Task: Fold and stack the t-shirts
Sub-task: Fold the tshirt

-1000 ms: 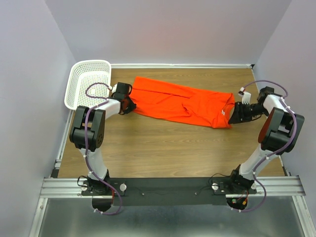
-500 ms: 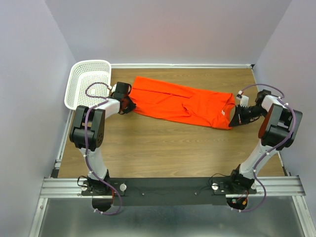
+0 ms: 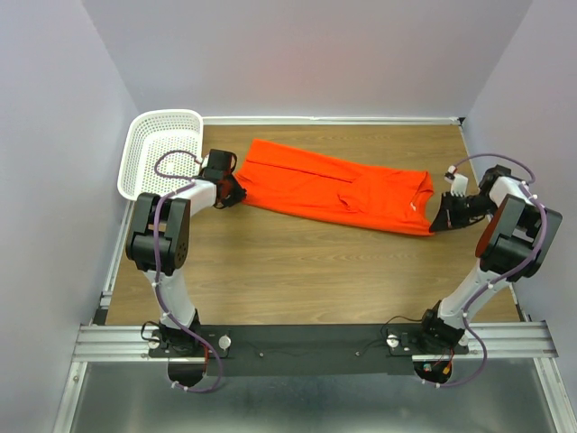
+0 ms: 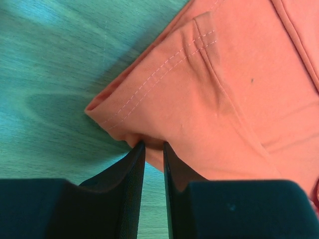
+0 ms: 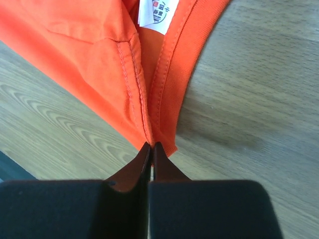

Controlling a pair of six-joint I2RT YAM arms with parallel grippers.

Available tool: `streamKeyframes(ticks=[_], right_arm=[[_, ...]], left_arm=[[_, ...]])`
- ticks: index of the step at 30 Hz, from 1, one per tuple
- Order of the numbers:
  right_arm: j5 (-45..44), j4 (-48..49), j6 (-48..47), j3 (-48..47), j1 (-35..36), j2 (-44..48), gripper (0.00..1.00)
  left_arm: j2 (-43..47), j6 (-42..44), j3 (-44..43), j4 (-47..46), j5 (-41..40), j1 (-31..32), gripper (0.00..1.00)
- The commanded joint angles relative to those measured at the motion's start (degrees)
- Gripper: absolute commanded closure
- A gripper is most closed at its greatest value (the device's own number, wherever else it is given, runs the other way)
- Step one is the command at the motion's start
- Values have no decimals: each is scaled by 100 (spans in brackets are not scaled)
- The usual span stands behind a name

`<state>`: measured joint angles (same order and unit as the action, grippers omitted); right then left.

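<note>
The orange-red t-shirt point(image 3: 338, 189) lies stretched lengthwise across the back of the table, folded into a long band. My left gripper point(image 3: 234, 190) holds its left end. In the left wrist view the jaws point(image 4: 152, 145) are shut on a bunched bit of the stitched hem point(image 4: 164, 69). My right gripper point(image 3: 441, 221) holds the right end. In the right wrist view it point(image 5: 151, 145) is shut on the t-shirt point(image 5: 84, 45) at the collar, where the shoulder seam meets the ribbed neckline. The white tag point(image 5: 158, 11) shows just beyond.
A white perforated basket point(image 3: 160, 149) stands at the back left corner, close behind the left arm. Walls close in on the left, back and right. Bare wooden table point(image 3: 306, 271) lies in front of the shirt.
The right gripper shut on the collar and drew back to the right, pulling the shirt straighter and longer. The left gripper kept its grip and stayed almost in place.
</note>
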<state>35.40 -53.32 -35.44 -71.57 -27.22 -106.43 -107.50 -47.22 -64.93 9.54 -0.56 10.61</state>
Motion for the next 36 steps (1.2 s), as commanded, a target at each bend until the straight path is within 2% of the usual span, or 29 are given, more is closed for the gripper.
streamKeyframes(ticks=[1,3,4,6,7,9,10,11,12,15,18,19,20,22,26,30,34,36], right_arm=[[-218,-91,-235,82,-64,140,85],[-200,-117,-279,108,-64,210,78],[-200,-126,-297,117,-64,272,70],[-191,-126,-306,126,-73,439,62],[-191,-117,-314,117,-73,500,61],[-130,-126,-341,108,-73,632,52],[-16,-126,-358,108,-73,737,52],[54,-126,-384,108,-73,799,49],[142,-126,-411,108,-73,843,49],[738,-161,-534,152,-64,1010,48],[1597,-388,-981,327,-73,1133,48],[1602,-390,-1130,380,-73,1142,48],[2115,-720,-1680,407,-73,1099,48],[2714,-1265,-2184,355,-73,993,48],[3087,-1682,-2249,82,-73,624,48],[2894,-1506,-1792,-6,-73,396,44],[1975,-306,-696,248,-46,753,43],[1586,118,-438,389,24,1000,43]], left_arm=[[-183,371,59,127,256,-77,70],[-140,503,138,-126,668,-77,69],[-70,599,243,-215,793,-77,68],[62,661,392,-522,1117,-77,66],[159,688,480,-636,1198,-85,63],[519,749,691,-874,1295,-77,57],[659,784,718,-918,1347,-77,52],[948,837,744,-928,1365,-77,52],[1090,864,753,-928,1365,-77,45],[1635,960,727,-1050,1278,-77,34],[1821,1301,561,-1313,1583,-77,31],[1725,1460,412,-1306,1724,-77,31],[1402,1592,-68,-1088,1813,-77,31],[953,2058,-667,-754,1893,-77,31],[-436,2498,-2440,266,1428,-85,32],[-1254,2727,-3488,785,1033,-121,33],[-1913,2753,-4203,1067,900,-182,33],[-2011,2736,-4414,1050,803,-191,33]])
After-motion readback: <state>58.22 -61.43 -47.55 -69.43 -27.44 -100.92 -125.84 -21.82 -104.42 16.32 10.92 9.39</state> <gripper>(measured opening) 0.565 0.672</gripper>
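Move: Ahead of the left hand, about 16 cm out and 3 cm to the right, some 2 cm lower, lies the t-shirt's far left corner; the basket is roughly 21 cm to this hand's left and 10 cm ahead. The right hand is at the t-shirt's near right corner, just under its tips; the collar tag is about 7 cm ahead and 5 cm left, the far right corner some 18 cm straight ahead. Opening wide at the near left edge, the left hand shifts about 2 cm right and back, arcs up clear of the cloth, reaches some 14 cm forward to the far left corner and is coming down again, turned about 25 degrees clockwise. The right hand opens, lets go of the near right corner, rises about 7 cm, then swings about 6 cm left with a tilt. ##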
